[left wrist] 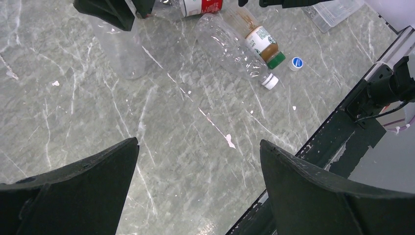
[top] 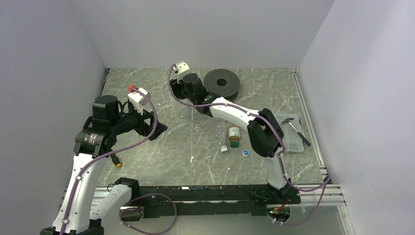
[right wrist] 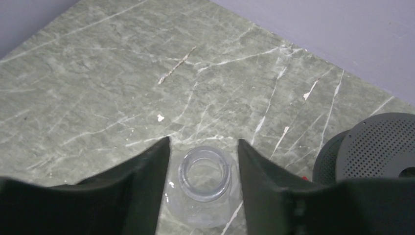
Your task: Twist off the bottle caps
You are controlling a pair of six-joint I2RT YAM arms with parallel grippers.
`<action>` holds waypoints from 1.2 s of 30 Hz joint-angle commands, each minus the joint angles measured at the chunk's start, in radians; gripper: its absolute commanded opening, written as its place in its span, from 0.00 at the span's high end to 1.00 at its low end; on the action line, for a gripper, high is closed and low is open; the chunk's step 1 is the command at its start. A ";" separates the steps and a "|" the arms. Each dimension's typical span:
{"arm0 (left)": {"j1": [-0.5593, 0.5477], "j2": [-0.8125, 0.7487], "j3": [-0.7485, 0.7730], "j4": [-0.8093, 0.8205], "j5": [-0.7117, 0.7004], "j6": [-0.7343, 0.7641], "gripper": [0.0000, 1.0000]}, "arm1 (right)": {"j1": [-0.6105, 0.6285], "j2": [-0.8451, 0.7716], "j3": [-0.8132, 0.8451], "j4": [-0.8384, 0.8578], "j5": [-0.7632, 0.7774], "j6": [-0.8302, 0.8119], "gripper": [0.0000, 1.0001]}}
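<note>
An uncapped clear bottle (right wrist: 204,208) stands upright at the back of the table, its open neck between my right gripper's (right wrist: 203,142) fingers. A thin gap shows on each side of the neck, so the jaws are open around it. In the left wrist view the same bottle (left wrist: 120,49) stands under those fingers (left wrist: 105,10). Beside it lie a second clear bottle (left wrist: 230,49) with a white cap (left wrist: 269,81), an amber bottle (left wrist: 259,39) with a green cap (left wrist: 276,60), and a red-labelled bottle (left wrist: 200,6), cut off at the frame's top. My left gripper (left wrist: 198,141) hangs wide open over bare table.
A loose blue-and-white cap (left wrist: 296,62) lies near the amber bottle (top: 234,134). A clear plastic box (top: 288,132) with a hammer (top: 296,128) on it sits at the right. A black perforated disc (top: 222,84) stands at the back, close to the right gripper (top: 188,89).
</note>
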State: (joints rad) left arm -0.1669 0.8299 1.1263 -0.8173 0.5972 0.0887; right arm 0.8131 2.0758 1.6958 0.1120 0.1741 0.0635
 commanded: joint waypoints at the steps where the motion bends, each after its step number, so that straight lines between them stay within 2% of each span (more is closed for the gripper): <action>1: 0.003 -0.003 0.032 0.044 0.016 -0.010 0.01 | 0.007 -0.011 -0.014 0.022 0.012 0.001 0.36; 8: 0.003 0.004 0.036 0.053 0.016 -0.013 0.01 | 0.008 -0.057 0.009 -0.002 0.025 -0.009 0.01; 13: 0.003 0.011 0.039 0.059 0.021 -0.018 0.01 | 0.008 -0.111 0.035 -0.027 0.021 -0.006 0.00; 27: 0.003 0.022 0.047 0.058 0.016 -0.017 0.01 | 0.009 -0.261 -0.024 -0.091 0.011 0.032 0.00; 30: 0.003 0.034 0.071 0.034 0.002 -0.013 0.00 | 0.009 -0.339 -0.101 -0.151 0.081 0.067 0.00; 36: 0.003 0.049 0.075 0.040 0.054 -0.019 0.01 | 0.016 -0.475 -0.394 -0.300 0.231 0.213 0.00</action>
State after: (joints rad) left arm -0.1669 0.8745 1.1671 -0.7906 0.6067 0.0841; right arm 0.8219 1.6814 1.4548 -0.0536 0.2787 0.1566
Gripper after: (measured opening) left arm 0.995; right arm 0.997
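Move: Between the right hand's slightly parted fingers stands the uncapped bottle, its middle about 5 cm below the hand point. From that hand, the red-capped bottle lies some 8 cm ahead and 18 cm right, the white-capped bottle about 11 cm back and 18 cm right, and the green-capped bottle 10 cm back and 25 cm right, all some 13 cm lower. From the left hand, the uncapped bottle is roughly 24 cm ahead, 10 cm right and 14 cm lower. Spreading its fingers from half to fully open, the right hand stays almost in place and lets go of the standing uncapped bottle. It then rises about 11 cm clear of the bottle, easing back and right, and finally sweeps faster right and back while sinking some 4 cm, away from it and over towards the white-capped bottle. ##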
